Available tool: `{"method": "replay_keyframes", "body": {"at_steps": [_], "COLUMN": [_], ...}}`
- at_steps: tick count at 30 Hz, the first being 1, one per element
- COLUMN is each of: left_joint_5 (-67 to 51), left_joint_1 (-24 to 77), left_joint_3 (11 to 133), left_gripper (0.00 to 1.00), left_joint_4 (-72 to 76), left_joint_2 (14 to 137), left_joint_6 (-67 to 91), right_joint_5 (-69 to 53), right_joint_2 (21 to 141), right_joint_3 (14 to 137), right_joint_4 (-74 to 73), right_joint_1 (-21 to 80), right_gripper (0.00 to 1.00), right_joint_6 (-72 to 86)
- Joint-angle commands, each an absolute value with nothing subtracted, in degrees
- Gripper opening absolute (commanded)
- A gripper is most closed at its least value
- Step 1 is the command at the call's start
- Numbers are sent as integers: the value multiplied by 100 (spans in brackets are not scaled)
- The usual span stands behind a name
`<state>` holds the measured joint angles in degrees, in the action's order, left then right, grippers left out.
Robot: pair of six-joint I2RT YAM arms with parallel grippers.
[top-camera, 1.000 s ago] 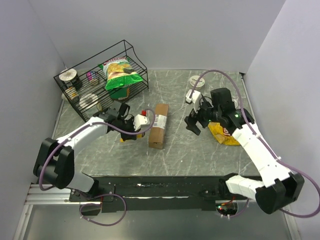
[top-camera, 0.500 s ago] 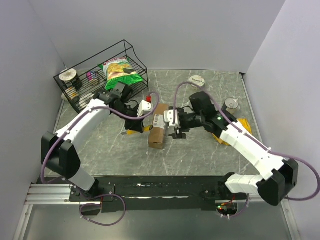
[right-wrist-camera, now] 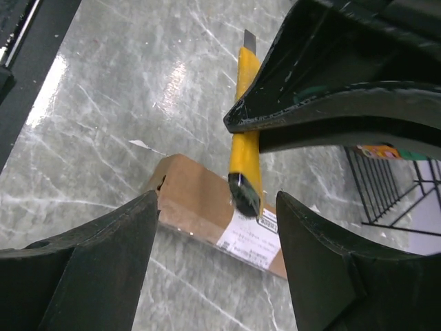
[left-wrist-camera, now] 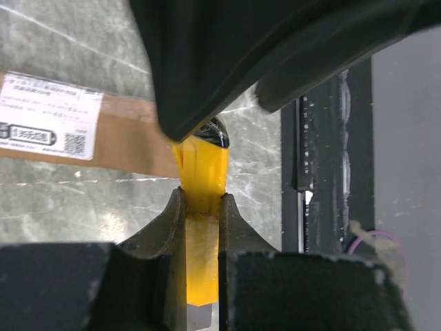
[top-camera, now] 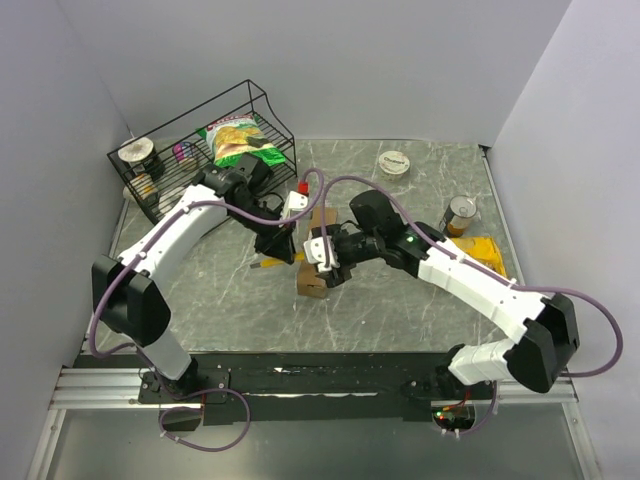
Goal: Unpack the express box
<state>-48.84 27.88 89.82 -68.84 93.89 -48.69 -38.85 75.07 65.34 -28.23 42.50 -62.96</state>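
Note:
The express box (top-camera: 312, 284), a long brown carton with a white label (left-wrist-camera: 48, 117), lies on the marble table between the arms. My left gripper (left-wrist-camera: 202, 200) is shut on a yellow utility knife (left-wrist-camera: 201, 165), and its black end hangs just above the box's labelled face (right-wrist-camera: 251, 241). In the top view the left gripper (top-camera: 283, 248) sits at the box's left side. The right gripper (top-camera: 328, 262) hovers over the middle of the box (right-wrist-camera: 193, 196) with its jaws open, the knife's black end between them. The rest of the knife (right-wrist-camera: 246, 138) shows beyond its fingers.
A black wire rack (top-camera: 165, 175) at the back left holds a green and yellow chip bag (top-camera: 238, 145) and several small tins. A round white tin (top-camera: 395, 162), a can (top-camera: 461, 213) and a yellow bag (top-camera: 482, 250) lie on the right side.
The right arm swung left from the yellow bag to above the box, its jaws narrowing somewhat. The left arm carried the knife back and right, up to the box.

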Motion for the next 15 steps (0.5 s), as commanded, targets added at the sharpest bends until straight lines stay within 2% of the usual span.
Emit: {"method": "replay_keyframes", "body": {"at_steps": [1, 10, 13, 15], "left_joint_5": [-5308, -5414, -5440, -5467], "left_joint_1": [2839, 2848, 2848, 2848], "left_joint_3": [9211, 9369, 9422, 9492], "left_gripper": [1, 1, 1, 1], "left_joint_4": [-7172, -7392, -7435, -7506], "left_joint_2": [9413, 9562, 9589, 9641], "left_joint_6": [-4957, -5071, -5167, -5220], "right_joint_5": [-3867, -3700, -3709, -3639], "right_joint_2": [7664, 7857, 7971, 8007], "right_joint_3": [6653, 6671, 6767, 6803], "right_joint_4": [-2373, -2091, -2232, -2241], "right_joint_1": [4368, 4605, 4632, 4632], "right_gripper": [74, 60, 47, 33], "right_joint_6": [-6425, -6538, -6618, -6636]}}
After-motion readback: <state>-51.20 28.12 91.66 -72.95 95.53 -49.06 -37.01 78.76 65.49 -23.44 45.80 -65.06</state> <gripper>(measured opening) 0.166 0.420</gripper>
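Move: The yellow knife is already pinched near its middle in the left fingers. That middle lies about 8 cm to the right hand's left, level fore and aft and 1 cm or so lower, its dark butt end reaching towards the right fingers. The left hand is bringing the knife to the right gripper, roughly 8 cm to its right. The express box lies below, its middle some 9 cm ahead of the right hand, directly in line and 15 cm down. Leftward by about 2.5 cm and sinking roughly 1 cm, the right hand eases its open fingers around the butt end of the knife, then closes them from about three quarters to less than half open. The left hand keeps its pinch and draws the knife back about 1 cm, tipping slightly. ##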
